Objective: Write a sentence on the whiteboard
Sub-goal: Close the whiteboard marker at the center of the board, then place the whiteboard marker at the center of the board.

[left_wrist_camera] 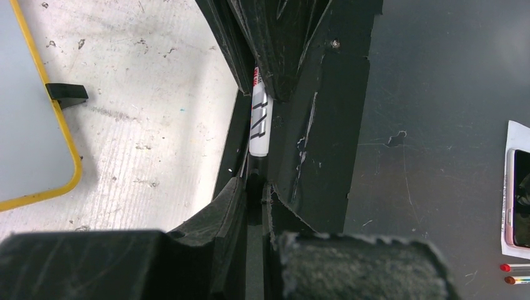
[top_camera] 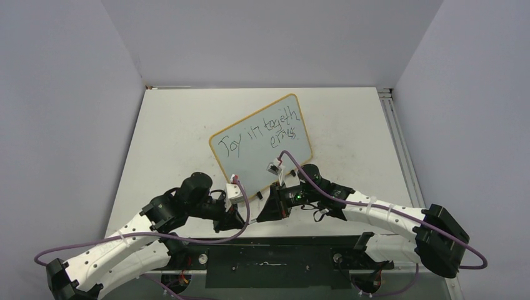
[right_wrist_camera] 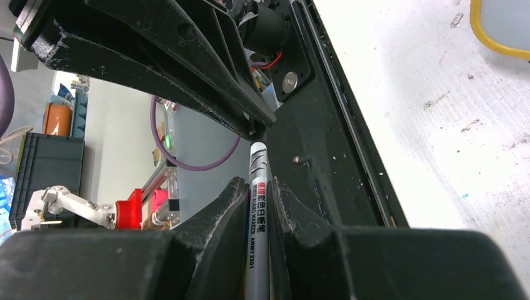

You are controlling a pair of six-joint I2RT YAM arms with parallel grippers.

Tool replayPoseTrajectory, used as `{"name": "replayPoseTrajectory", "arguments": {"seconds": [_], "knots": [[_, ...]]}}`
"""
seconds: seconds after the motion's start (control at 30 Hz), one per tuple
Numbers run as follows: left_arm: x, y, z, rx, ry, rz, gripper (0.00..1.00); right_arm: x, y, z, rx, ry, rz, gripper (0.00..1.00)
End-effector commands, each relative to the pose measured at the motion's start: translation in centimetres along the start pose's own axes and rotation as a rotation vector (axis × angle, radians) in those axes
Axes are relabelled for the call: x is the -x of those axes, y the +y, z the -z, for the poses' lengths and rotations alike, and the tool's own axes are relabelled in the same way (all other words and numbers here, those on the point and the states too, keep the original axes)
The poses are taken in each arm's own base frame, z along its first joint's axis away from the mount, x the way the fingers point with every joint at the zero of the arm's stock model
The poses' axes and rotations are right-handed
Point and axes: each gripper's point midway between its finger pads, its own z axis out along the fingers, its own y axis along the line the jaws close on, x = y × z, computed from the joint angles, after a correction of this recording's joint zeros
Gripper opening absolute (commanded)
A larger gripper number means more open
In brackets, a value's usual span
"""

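The whiteboard [top_camera: 250, 165] leans at the table's middle, yellow-framed. On it is the sentence [top_camera: 267, 133], black handwriting in two lines. Both grippers meet in the air above the table's near edge, in front of the board. My right gripper [right_wrist_camera: 257, 187] is shut on a grey-white whiteboard marker [right_wrist_camera: 256, 212]. The marker [left_wrist_camera: 259, 119] runs straight across to my left gripper [left_wrist_camera: 253, 187], which is shut on its dark cap end. In the overhead view the left gripper [top_camera: 237, 215] and right gripper [top_camera: 272, 209] face each other tip to tip. A board corner [left_wrist_camera: 25, 112] lies left of the left fingers.
One black clip foot [left_wrist_camera: 65, 92] of the board rests on the scuffed white tabletop [left_wrist_camera: 156, 125]. A black strip [left_wrist_camera: 437, 94] borders the table's near edge. Grey walls enclose three sides, with a metal rail [top_camera: 395, 137] along the right. A phone on paper [left_wrist_camera: 519, 194] lies below.
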Motion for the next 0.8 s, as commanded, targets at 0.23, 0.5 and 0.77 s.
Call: {"name": "replayPoseTrajectory", "arguments": {"seconds": [0.23,0.5,0.77], "knots": [[12.3,-0.8,1.5,-0.004,-0.439,-0.243,0.00,-1.1,2.3,-1.6,0.102,0.021,0.059,0.05],[11.9,-0.5,0.8,-0.016,-0.396,-0.230,0.00,-0.6,2.6,-1.3,0.081,0.000,0.075,0.05],[10.9,3.8,1.9,0.201,-0.330,-0.164,0.57,3.2,-3.4,5.5,-0.315,-0.106,0.075,0.05]]}}
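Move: The marker's black cap is already on the barrel's end and shut between the left fingers; the barrel runs to the right hand's fingers, its middle about 7 cm to the left hand's right, 2 cm ahead and 1 cm higher. From the right hand the cap lies some 6 cm left, 2 cm back and 1 cm lower. The nearer black clip on the whiteboard's edge is about 15 cm ahead of the left hand, 4 cm right and 15 cm below. The capped marker stays clamped end to end between the two hands while both sink slowly together by about 1 cm. Then the left fingers open around the cap and let go; that hand swings forward about 2.5 cm, rising and edging right. The right hand keeps its grip on the barrel and shifts forward some 1.5 cm, rising 1 cm, easing right and turning slightly clockwise. ##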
